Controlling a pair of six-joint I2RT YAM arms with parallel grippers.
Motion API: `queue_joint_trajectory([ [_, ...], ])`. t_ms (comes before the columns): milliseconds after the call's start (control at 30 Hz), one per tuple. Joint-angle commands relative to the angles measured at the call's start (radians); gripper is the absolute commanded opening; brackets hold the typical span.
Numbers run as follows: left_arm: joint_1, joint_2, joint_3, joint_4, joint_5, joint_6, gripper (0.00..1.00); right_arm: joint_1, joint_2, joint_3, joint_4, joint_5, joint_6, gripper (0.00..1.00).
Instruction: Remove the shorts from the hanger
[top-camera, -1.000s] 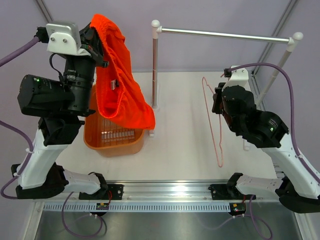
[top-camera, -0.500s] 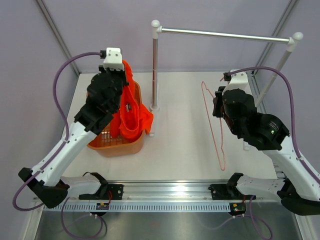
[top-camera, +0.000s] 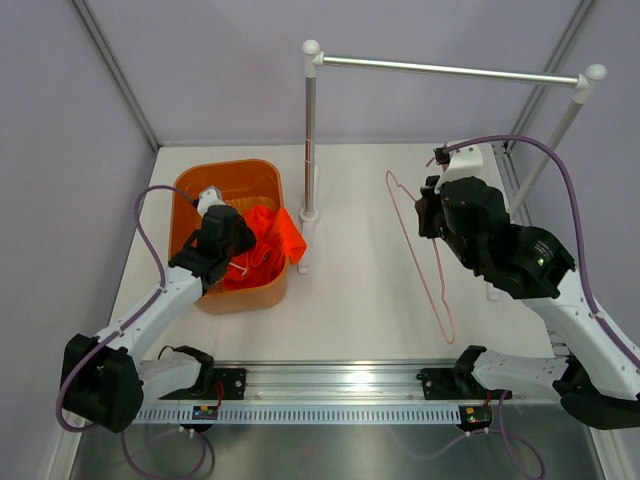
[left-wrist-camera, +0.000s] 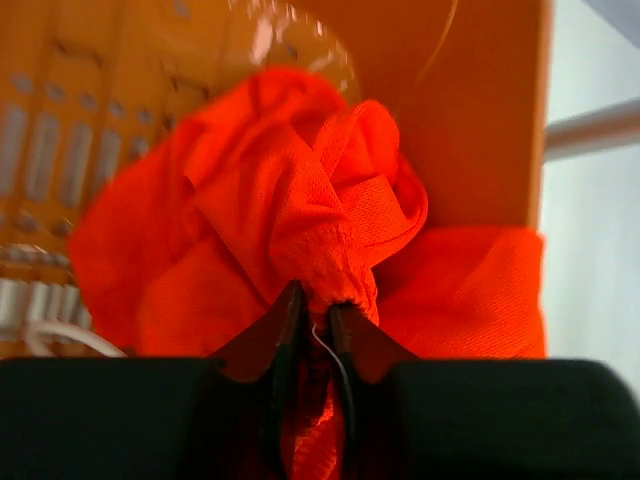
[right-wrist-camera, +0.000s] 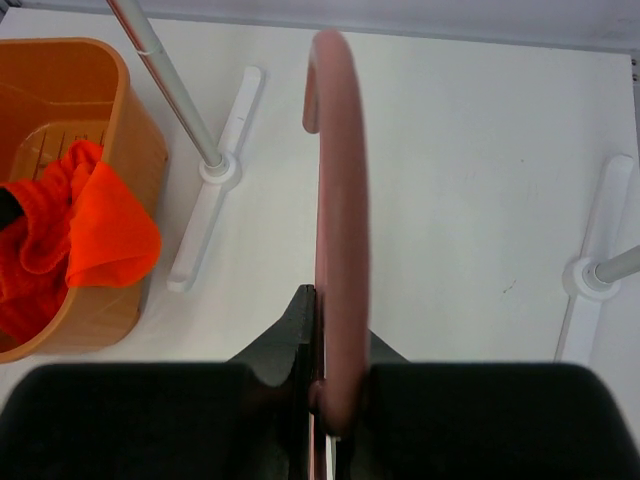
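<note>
The orange-red shorts (top-camera: 268, 245) lie bunched in the orange basket (top-camera: 232, 176), one flap draped over its right rim. My left gripper (top-camera: 228, 258) is down in the basket, shut on a fold of the shorts (left-wrist-camera: 320, 230); a thin white drawstring shows between its fingers. My right gripper (top-camera: 428, 210) is shut on the pale-pink wire hanger (top-camera: 420, 265), which is bare and held above the table right of centre. The hanger's hook (right-wrist-camera: 335, 150) curves up from the jaws in the right wrist view, where the shorts (right-wrist-camera: 100, 235) also show.
A silver rail (top-camera: 450, 70) on two posts with white feet spans the back. Its left post (top-camera: 310, 140) stands just right of the basket, and its right foot (right-wrist-camera: 595, 265) is near my right arm. Grey walls enclose the table.
My left arm has dropped from high above the basket down into it, carrying the shorts in. The hanger in my right gripper has shifted slightly left.
</note>
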Motion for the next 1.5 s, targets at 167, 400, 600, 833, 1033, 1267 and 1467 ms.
queue_joint_trajectory([
  [167, 0.069, -0.014, -0.255, 0.323, 0.369, -0.346, 0.41, -0.007, 0.010, 0.022, 0.073, -0.089, -0.104, 0.00],
  [400, 0.109, 0.030, -0.328, 0.468, 0.507, -0.391, 0.74, -0.007, 0.032, 0.007, 0.113, -0.160, -0.151, 0.00],
  [600, 0.109, -0.089, -0.247, 0.307, 0.460, -0.290, 0.99, -0.019, 0.044, 0.007, 0.184, -0.189, -0.222, 0.00],
  [833, 0.109, -0.220, -0.070, 0.080, 0.388, -0.147, 0.99, -0.088, 0.142, 0.118, 0.215, -0.207, -0.243, 0.00],
  [1033, 0.109, -0.318, 0.059, -0.074, 0.323, -0.031, 0.99, -0.172, 0.233, 0.267, 0.221, -0.198, -0.249, 0.00],
  [1267, 0.109, -0.410, 0.096, -0.130, 0.321, 0.039, 0.99, -0.313, 0.316, 0.404, 0.213, -0.310, -0.234, 0.00],
  [1467, 0.109, -0.433, 0.088, -0.134, 0.349, 0.059, 0.99, -0.368, 0.397, 0.503, 0.210, -0.316, -0.225, 0.00],
])
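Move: The shorts, still pinched by the left hand, hang into the basket, whose middle is about 4 cm to that hand's left and some 9 cm below. Their heaped bulk lies about 3 cm to its right, 1 cm back and 7 cm down; the left post's foot is about 13 cm right, 4 cm ahead and 14 cm down. The right hand holds the hanger: the rod crosses straight ahead, some 19 cm out and 13 cm higher, with the left post's top 18 cm left of that spot. The shorts are lowered about 7 cm into the basket by the left hand, which edges right and back, rolls its left side down some 30 degrees and opens wide to let go; it then climbs nearly 20 cm clear and draws back. The hanger, still gripped at its hook end, swings a little left with the right hand, then goes forward and up towards the rod, easing back right. ##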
